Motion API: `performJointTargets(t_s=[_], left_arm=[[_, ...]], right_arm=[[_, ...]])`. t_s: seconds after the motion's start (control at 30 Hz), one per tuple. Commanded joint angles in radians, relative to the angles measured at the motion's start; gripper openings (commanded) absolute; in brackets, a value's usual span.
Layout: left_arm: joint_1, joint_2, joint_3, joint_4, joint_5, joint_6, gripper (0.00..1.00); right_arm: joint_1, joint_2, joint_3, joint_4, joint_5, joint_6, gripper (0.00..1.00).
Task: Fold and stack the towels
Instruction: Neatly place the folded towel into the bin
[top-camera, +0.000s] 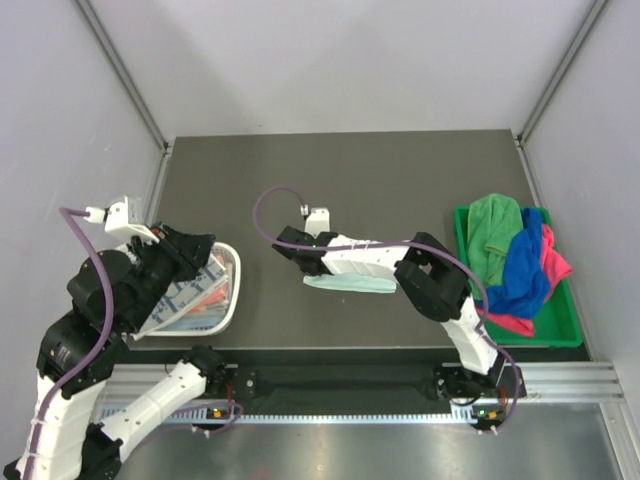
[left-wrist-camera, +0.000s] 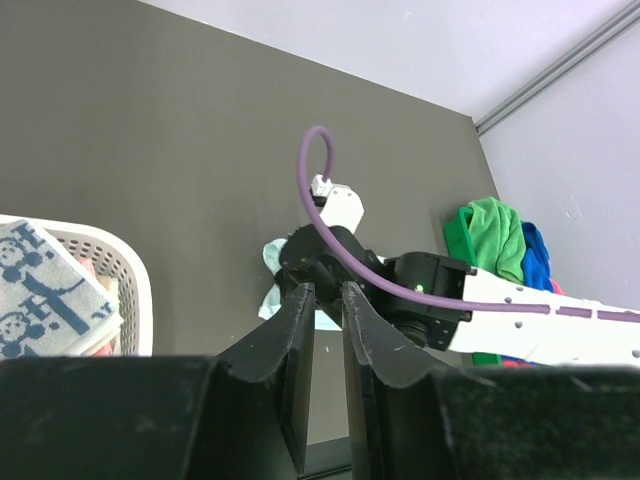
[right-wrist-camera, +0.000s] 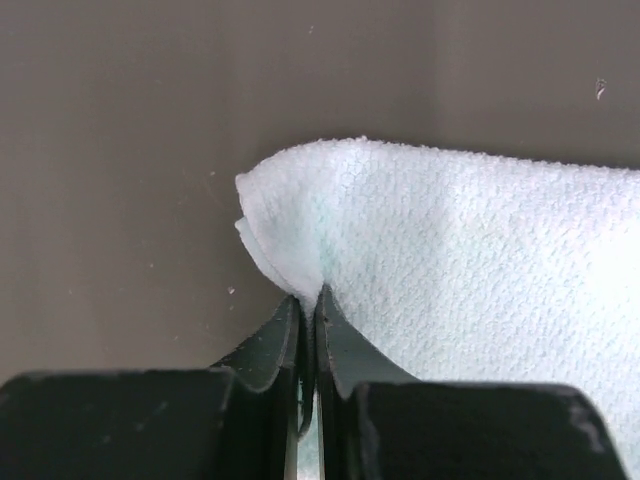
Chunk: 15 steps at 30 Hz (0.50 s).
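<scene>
A pale mint towel (top-camera: 352, 284) lies folded on the dark table, under my right arm. My right gripper (top-camera: 285, 250) is shut on its left folded edge; in the right wrist view the closed fingertips (right-wrist-camera: 308, 300) pinch the rounded corner of the towel (right-wrist-camera: 450, 270). My left gripper (top-camera: 200, 255) hovers over the white mesh basket (top-camera: 236, 290). Its fingers (left-wrist-camera: 328, 292) stand a little apart with nothing between them. A navy-and-white patterned towel (top-camera: 185, 293) lies folded in the basket on a coral pink one (top-camera: 205, 313). It also shows in the left wrist view (left-wrist-camera: 40, 290).
A green bin (top-camera: 562, 336) at the right edge holds a loose heap: a green towel (top-camera: 495, 228), a blue towel (top-camera: 525, 272) and a pink towel (top-camera: 556, 264). Grey walls close in the table on three sides. My right arm lies across the table's middle.
</scene>
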<state>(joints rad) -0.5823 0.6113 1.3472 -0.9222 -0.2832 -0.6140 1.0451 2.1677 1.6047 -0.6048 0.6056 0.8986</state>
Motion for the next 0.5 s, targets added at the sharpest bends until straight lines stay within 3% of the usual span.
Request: performJointTargets(t_s=[0.0,0.17,0.47], left_arm=[[0.002,0.007,0.02,-0.004,-0.017,0.017,0.23],[0.001,0.007,0.023,-0.007,-0.025,0.017,0.22],[0.001,0.001,0.027,-0.02,-0.04,0.008,0.22]], right_arm=[[0.029,-0.014,-0.147,0.02,-0.181,-0.001,0.0],[0.029,-0.202,-0.291,0.319,-0.315,-0.058,0.0],[0.027,-0.333,-0.279,0.52,-0.483,-0.058,0.0]])
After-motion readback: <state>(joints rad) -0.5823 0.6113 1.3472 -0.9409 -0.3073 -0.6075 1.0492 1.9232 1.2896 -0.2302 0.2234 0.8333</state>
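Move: The white bin the towel is bound for has its middle some 29 cm to the right hand's left, about 7 cm back and a little higher. The patterned towel in it lies about 25 cm left of that hand and 8 cm back. The folded towel, already pinched at its left edge, has its middle about 8 cm right and 2 cm back. From the left hand, the bin is roughly 15 cm left, 5 cm ahead and 33 cm below. Keeping its pinch, the right hand drags the folded towel back about 5 cm, then left and up towards the bin. ##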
